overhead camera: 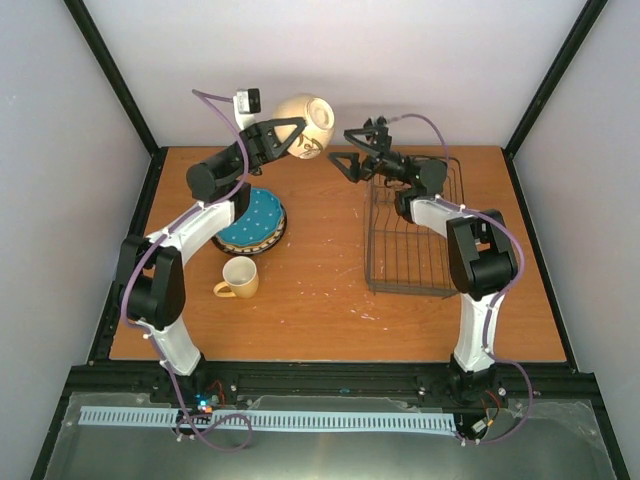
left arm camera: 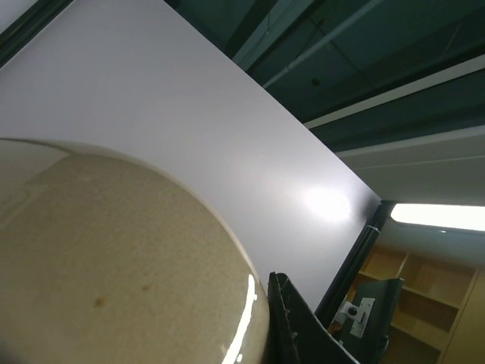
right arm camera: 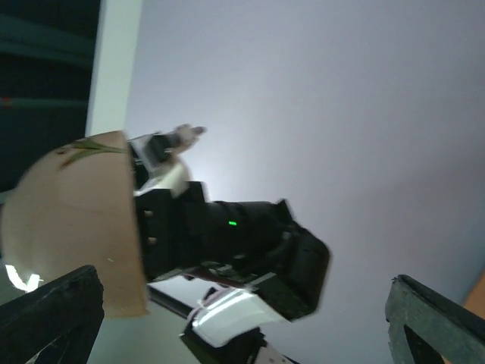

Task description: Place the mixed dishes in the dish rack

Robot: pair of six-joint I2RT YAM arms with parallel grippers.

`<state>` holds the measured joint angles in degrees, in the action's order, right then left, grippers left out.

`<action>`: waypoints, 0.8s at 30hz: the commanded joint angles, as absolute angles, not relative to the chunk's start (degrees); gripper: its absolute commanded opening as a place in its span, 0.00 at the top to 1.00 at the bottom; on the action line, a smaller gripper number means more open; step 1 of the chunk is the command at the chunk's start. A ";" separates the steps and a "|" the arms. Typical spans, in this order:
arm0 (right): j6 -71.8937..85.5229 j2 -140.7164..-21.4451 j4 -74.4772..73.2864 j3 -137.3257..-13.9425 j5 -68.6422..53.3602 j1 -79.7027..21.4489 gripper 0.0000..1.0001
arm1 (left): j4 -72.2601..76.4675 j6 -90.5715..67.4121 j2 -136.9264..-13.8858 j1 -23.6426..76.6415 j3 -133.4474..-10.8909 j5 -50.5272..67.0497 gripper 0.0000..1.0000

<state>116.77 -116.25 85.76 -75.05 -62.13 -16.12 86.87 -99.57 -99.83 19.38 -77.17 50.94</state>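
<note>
My left gripper (overhead camera: 296,136) is shut on the rim of the cream bowl (overhead camera: 309,122) and holds it high over the table's back edge. The bowl fills the left wrist view (left arm camera: 114,265), with one finger (left arm camera: 292,330) against it. My right gripper (overhead camera: 348,152) is open and empty, raised just right of the bowl; its view shows the bowl (right arm camera: 72,227) and the left gripper's body. The teal white-dotted plate (overhead camera: 252,218) lies on top of a plate stack at left. The small yellow mug (overhead camera: 239,278) stands in front of it. The dish rack (overhead camera: 412,235) sits at right.
Only dark striped edges of the plates under the teal one show. The wooden table (overhead camera: 320,300) is ringed by a black frame and white walls. The right arm reaches over the rack's far end.
</note>
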 commanded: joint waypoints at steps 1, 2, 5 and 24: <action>121.56 -116.52 96.33 -82.65 -59.79 -18.51 0.00 | 104.97 -100.51 -96.95 19.20 -77.35 45.30 0.99; 122.23 -116.66 96.33 -83.80 -59.50 -18.79 0.00 | 104.96 -100.59 -96.94 19.24 -77.20 45.11 0.99; 123.94 -116.88 96.33 -86.07 -58.98 -19.12 0.00 | 104.98 -100.61 -97.10 19.20 -77.48 45.26 0.99; 131.17 -119.25 96.28 -99.77 -58.78 -23.69 0.00 | 104.93 -100.55 -97.49 19.21 -75.99 44.82 0.99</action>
<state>119.04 -117.93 85.89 -96.53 -59.22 -22.00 87.24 -100.64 -99.57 19.40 -75.42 47.57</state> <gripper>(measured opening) 0.999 0.130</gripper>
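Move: Up and to the left of the open right gripper, the left hand holds the tipped bowl: its middle lies some 6 cm left, 6 cm back and 14 cm above the right hand. From the left hand, it is just 2 cm to the right. The dish rack sits about 32 cm below the right hand, 21 cm to its right and 8 cm back; the blue plate is equally low, 22 cm left and 7 cm back. Rising about 12 cm, the right hand also drifts some 3.5 cm left and as much back, bringing its wide-open fingers to either side of the bowl. Its left-pointing fingers tip up a little more as the wrist rolls roughly 15 degrees, forward side up. The left hand stays put, still gripping the bowl; the right fingers don't close. ##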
